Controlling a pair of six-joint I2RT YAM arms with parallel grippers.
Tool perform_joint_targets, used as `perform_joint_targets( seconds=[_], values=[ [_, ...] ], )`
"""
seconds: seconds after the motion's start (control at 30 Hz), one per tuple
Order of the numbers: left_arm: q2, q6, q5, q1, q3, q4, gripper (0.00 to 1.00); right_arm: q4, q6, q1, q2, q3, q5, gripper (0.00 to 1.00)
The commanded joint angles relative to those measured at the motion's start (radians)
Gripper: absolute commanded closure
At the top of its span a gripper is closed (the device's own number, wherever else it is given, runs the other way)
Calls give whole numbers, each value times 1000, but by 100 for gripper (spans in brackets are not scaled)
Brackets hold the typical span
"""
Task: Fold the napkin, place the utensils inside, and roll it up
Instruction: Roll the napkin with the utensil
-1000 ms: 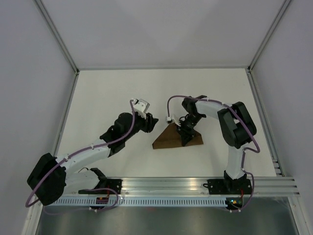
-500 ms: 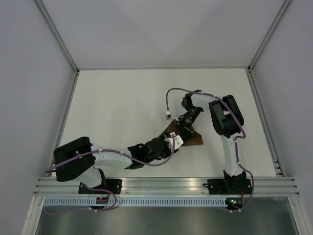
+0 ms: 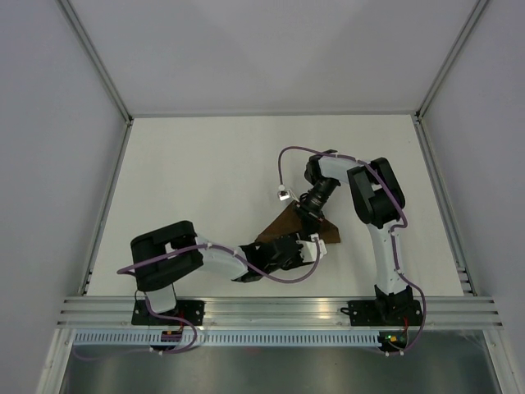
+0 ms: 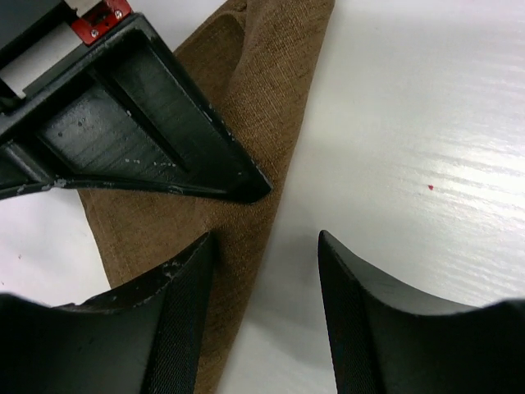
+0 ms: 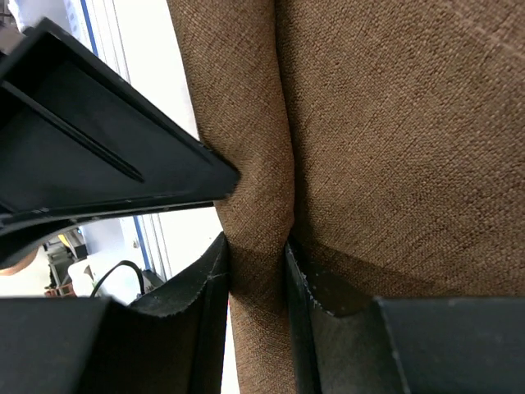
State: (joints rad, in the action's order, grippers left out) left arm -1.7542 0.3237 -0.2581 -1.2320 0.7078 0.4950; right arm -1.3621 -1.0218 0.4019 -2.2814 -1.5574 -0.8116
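The dark-brown napkin point(image 3: 281, 227) lies folded into a triangle on the white table, right of centre. My right gripper point(image 3: 310, 219) sits at its near edge and is shut, pinching a raised fold of the napkin point(image 5: 394, 123) between its fingers point(image 5: 256, 240). My left gripper point(image 3: 305, 249) is low at the napkin's near edge, with its jaws open and empty point(image 4: 265, 238). One left finger is over the cloth point(image 4: 254, 98), the other is over bare table. The right gripper's black finger point(image 4: 123, 131) lies just ahead of it. No utensils are in view.
The white table point(image 3: 205, 164) is enclosed by pale walls at the back and on both sides. An aluminium rail point(image 3: 279, 308) carrying both arm bases runs along the near edge. A tiny red speck point(image 4: 430, 188) marks the table beside the napkin.
My left arm has swung from left of the napkin down and round to its near edge, now low at the cloth. My right gripper has stayed on the napkin, shifting slightly.
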Motion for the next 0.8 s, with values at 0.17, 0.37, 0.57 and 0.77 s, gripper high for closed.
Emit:
perform_joint_targets(
  seconds=[0.17,0.37,0.57,0.77],
  values=[
    [-108,38,-33,0,45,25,47,143,-49,2,-73,-1,100,81],
    [-111,5,57,38,56,-38,84,136,-49,3,-55,2,97,80],
    [-96,-18,209,88,61,-133,92,126,-40,3,-12,2,88,65],
    [-94,-46,356,132,85,-200,98,121,-32,3,91,23,75,39]
  ],
)
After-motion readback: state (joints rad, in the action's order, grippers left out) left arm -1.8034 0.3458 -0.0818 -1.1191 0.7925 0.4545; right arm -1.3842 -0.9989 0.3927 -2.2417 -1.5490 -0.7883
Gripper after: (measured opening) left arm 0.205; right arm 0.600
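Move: Just ahead of the open left fingers, about 2 cm forward and 1 cm to the right at nearly the same height, lies the stretch of rolled napkin edge they will take. The right gripper, already pinching the roll, is some 6 cm to the left hand's right and 3 cm farther out. The napkin's far corner stands roughly 12 cm ahead and 1 cm left of the left hand. From the right hand, that same stretch is about 4 cm left and 1 cm back. Easing forward about 2.5 cm and slightly right, low over the table, the left hand brings its fingers astride the napkin's rolled edge and closes them until they pinch it, then keeps hold. The right hand keeps its pinch almost in place until the left has shut, then opens its fingers and rises about 1 cm from the roll. ##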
